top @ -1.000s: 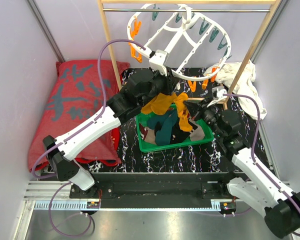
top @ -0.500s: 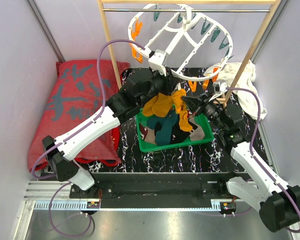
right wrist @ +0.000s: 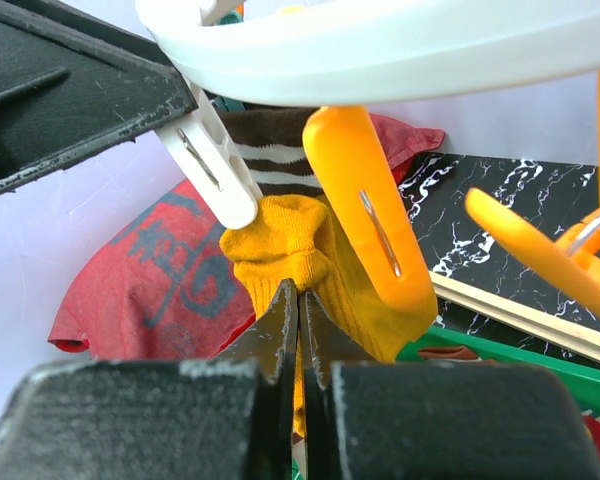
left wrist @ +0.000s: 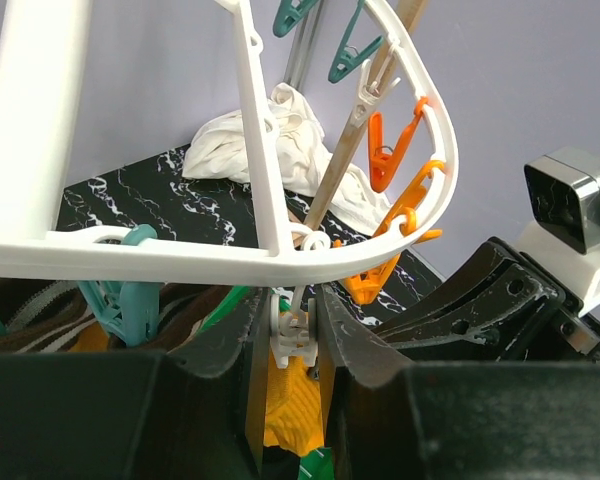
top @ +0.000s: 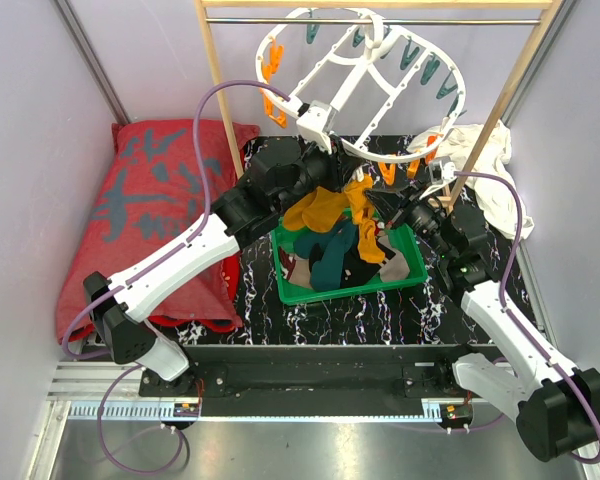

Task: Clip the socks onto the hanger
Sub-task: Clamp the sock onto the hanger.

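Note:
The white oval hanger [top: 380,75] hangs tilted from the rail, with orange and teal pegs along its rim. My left gripper [top: 335,180] is shut on a white peg [left wrist: 292,338] under the hanger rim [left wrist: 180,262], squeezing it between both fingers. A mustard-orange sock [left wrist: 292,400] hangs directly below that peg. My right gripper [right wrist: 301,292] is shut on this mustard sock [right wrist: 280,240], holding it up beside the white peg [right wrist: 215,165] and an orange peg [right wrist: 370,220]. A striped sock [right wrist: 270,150] sits behind the pegs. A teal sock [top: 330,258] and dark socks lie in the green basket [top: 405,275].
A light wooden rack frame [top: 218,90] stands around the hanger. A white cloth [top: 475,150] lies at the back right and a red cloth [top: 150,200] at the left. My right gripper [top: 380,208] sits close to the left one over the basket.
My right arm has lifted the mustard sock slightly. The left arm has stayed on the peg.

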Controlling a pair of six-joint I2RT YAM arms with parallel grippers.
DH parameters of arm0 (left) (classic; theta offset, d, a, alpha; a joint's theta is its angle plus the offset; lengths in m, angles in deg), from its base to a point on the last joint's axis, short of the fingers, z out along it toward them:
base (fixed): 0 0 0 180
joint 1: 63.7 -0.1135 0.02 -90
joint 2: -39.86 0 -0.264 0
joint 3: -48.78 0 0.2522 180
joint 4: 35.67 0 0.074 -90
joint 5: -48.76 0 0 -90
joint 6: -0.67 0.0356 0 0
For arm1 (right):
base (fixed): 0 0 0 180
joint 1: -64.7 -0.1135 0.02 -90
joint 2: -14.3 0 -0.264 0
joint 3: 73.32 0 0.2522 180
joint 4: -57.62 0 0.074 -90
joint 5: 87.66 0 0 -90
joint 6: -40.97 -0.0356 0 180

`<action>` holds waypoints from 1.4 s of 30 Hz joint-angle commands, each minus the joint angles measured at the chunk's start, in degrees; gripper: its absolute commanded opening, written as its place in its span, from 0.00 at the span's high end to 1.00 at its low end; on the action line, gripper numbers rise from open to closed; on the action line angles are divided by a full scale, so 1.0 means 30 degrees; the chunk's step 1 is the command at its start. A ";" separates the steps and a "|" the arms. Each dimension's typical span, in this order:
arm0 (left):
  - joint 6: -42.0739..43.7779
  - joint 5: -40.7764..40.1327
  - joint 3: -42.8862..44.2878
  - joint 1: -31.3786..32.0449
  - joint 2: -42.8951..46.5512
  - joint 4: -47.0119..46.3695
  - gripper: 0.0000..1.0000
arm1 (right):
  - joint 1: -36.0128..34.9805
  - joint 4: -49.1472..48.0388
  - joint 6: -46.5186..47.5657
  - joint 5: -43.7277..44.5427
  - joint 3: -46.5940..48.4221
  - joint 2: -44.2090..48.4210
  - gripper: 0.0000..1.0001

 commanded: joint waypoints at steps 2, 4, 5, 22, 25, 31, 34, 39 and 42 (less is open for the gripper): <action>0.0319 0.1131 0.0004 -0.0010 0.0670 -0.0718 0.98 | 0.0190 -0.1498 -0.0165 -0.0453 0.0953 0.0381 1.00; 0.0348 0.1190 0.0063 -0.0010 0.0640 -0.0601 0.98 | 0.0219 -0.1587 -0.0223 -0.0512 0.0982 0.0382 1.00; 0.0349 0.1219 0.0093 -0.0010 0.0611 -0.0600 0.98 | 0.0249 -0.1674 -0.0252 -0.0512 0.0983 0.0382 1.00; 0.0056 0.1922 0.0327 -0.0010 0.0523 -0.0454 0.82 | 0.0396 -0.2759 -0.0721 -0.0746 0.1100 0.0177 1.00; 0.0085 0.1893 0.0327 -0.0010 0.0523 -0.0454 0.61 | 0.0396 -0.2760 -0.0692 -0.0746 0.1187 0.0205 1.00; 0.0143 0.1542 0.0474 -0.0010 0.0435 -0.0454 0.35 | 0.0396 -0.2760 -0.0575 -0.0571 0.1129 0.0352 0.90; 0.0144 0.0812 0.0590 -0.0127 0.0289 -0.0250 0.37 | 0.0396 -0.2295 0.0184 -0.0307 0.0779 0.0673 0.63; 0.0114 0.0224 0.0737 -0.0333 0.0288 -0.0190 0.38 | 0.0367 -0.0915 0.2728 0.1594 -0.0332 0.2108 0.47; 0.0143 0.0165 0.0796 -0.0391 0.0201 -0.0132 0.38 | 0.0396 -0.0329 0.4281 0.3175 -0.0831 0.2841 0.44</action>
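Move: The left fingers already squeeze the white clip on the hanger's near rim. The right fingers are shut on a fold of the yellow sock; from them the white clip sits about 3 cm up, 1 ahead and 2 left. From the left hand that fold is some 3 cm below, 2 back and 3 right; the nearest orange clip is about 6 cm right and level ahead, the teal clip 3 cm ahead and 4 left, both near hand height. Still pinching the yellow sock, the right hand raises its fold almost straight up by about 3 cm to the white clip, which the left hand keeps squeezed, staying nearly in place. The left fingers then open and let go of the clip; just after, the right fingers open off the sock, that hand easing about 2 cm right and slightly back as its fingertips tip up some 10 degrees. ##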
